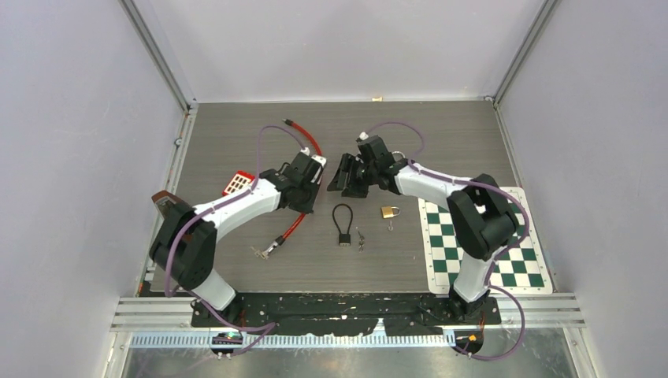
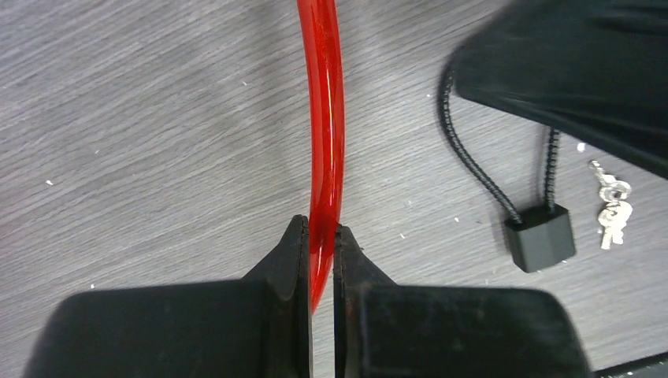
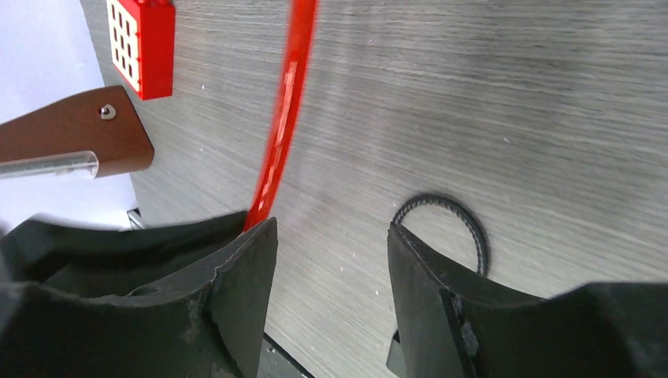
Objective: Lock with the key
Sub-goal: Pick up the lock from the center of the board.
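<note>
My left gripper is shut on a red cable lock that lies across the table; from above the gripper sits mid-way along the cable. One metal end of the cable rests at the lower left. My right gripper stands open over bare table with nothing between its fingers, beside the left one. A black cable lock lies in front, small keys next to it. A brass padlock with a key lies to the right.
A red block with a white grid sits left of the left gripper, a brown wooden piece further left. A green-and-white chequered mat covers the table's right side. Walls close in on both sides.
</note>
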Available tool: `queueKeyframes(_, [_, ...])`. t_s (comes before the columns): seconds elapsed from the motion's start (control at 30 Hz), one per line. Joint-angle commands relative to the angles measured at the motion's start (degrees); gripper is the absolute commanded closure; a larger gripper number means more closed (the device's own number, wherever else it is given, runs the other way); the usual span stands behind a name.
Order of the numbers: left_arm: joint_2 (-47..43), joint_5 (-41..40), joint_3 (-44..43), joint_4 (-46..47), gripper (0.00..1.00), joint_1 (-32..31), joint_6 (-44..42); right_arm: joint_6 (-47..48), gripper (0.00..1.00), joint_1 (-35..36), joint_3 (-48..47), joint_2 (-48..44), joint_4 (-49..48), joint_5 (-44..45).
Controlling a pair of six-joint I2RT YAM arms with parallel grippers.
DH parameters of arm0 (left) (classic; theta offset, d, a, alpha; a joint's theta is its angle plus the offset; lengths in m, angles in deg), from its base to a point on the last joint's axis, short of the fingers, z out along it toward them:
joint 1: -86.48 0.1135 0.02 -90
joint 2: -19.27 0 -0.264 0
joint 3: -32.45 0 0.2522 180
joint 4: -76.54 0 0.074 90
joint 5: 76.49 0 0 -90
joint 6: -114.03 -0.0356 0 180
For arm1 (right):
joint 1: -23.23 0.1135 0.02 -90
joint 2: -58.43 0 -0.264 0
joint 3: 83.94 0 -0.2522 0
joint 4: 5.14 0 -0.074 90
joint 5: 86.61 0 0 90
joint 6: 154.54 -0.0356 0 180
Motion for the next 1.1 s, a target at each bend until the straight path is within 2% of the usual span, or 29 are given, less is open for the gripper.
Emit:
queueKeyframes(0.0, [-5.1, 1.5, 0.4, 1.5, 1.0, -0.2, 1.2, -7.7, 0.4, 0.4, -3.1, 4.0, -5.7, -3.9])
queueKeyframes(0.23, [-6.6, 1.6, 1.6, 3.3, 1.0, -0.2, 1.3, -12.1, 0.42, 0.9, -5.0, 6.9, -11.6, -7.2])
queueKeyframes(0.43, [-6.2, 1.4, 0.2, 3.4, 1.0, -0.2, 1.5, -16.0, 0.43, 1.0, -3.0, 6.7, -16.1, -8.9])
queueKeyframes(0.73, [-7.2, 2.6, 0.3, 4.6, 1.0, -0.2, 0.9, -20.4, 0.48, 1.9, -6.5, 12.0, -14.7, -10.8])
queueKeyframes(0.8, [-7.7, 2.4, 0.7, 4.9, 1.0, -0.2, 0.9, -21.2, 0.53, 2.1, -7.4, 13.1, -14.6, -11.2])
queueKeyframes(0.97, [-9.7, 2.5, 2.0, 6.3, 1.0, -0.2, 0.4, -21.7, 0.73, 2.5, -8.6, 14.4, -17.4, -13.3])
queueKeyframes(1.07, [-10.9, 2.3, 2.8, 7.3, 1.0, -0.1, -0.3, -21.7, 0.91, 2.5, -7.9, 13.3, -21.3, -14.8])
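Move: About 8 cm to the left of the open right hand, 1 cm ahead and some 3 cm lower, runs the stretch of the red lock it will grip. On the table, 9 cm below, the black cable lock lies 9 cm back, the keys 13 cm back and 4 cm right, the small padlock 6 cm back and 12 cm right. From the left hand, already pinching the red lock, that stretch is about 6 cm ahead, 1 cm right, nearly level. Reaching left about 7.5 cm to the raised red lock, the right hand dips, rises and dips again, ending slightly lower. It swings its fingertips some 20 degrees to point more to the left, then closes them around the red tube, just ahead of the left fingers. The left hand keeps its pinch and rises about 3 cm, mostly at the start. ##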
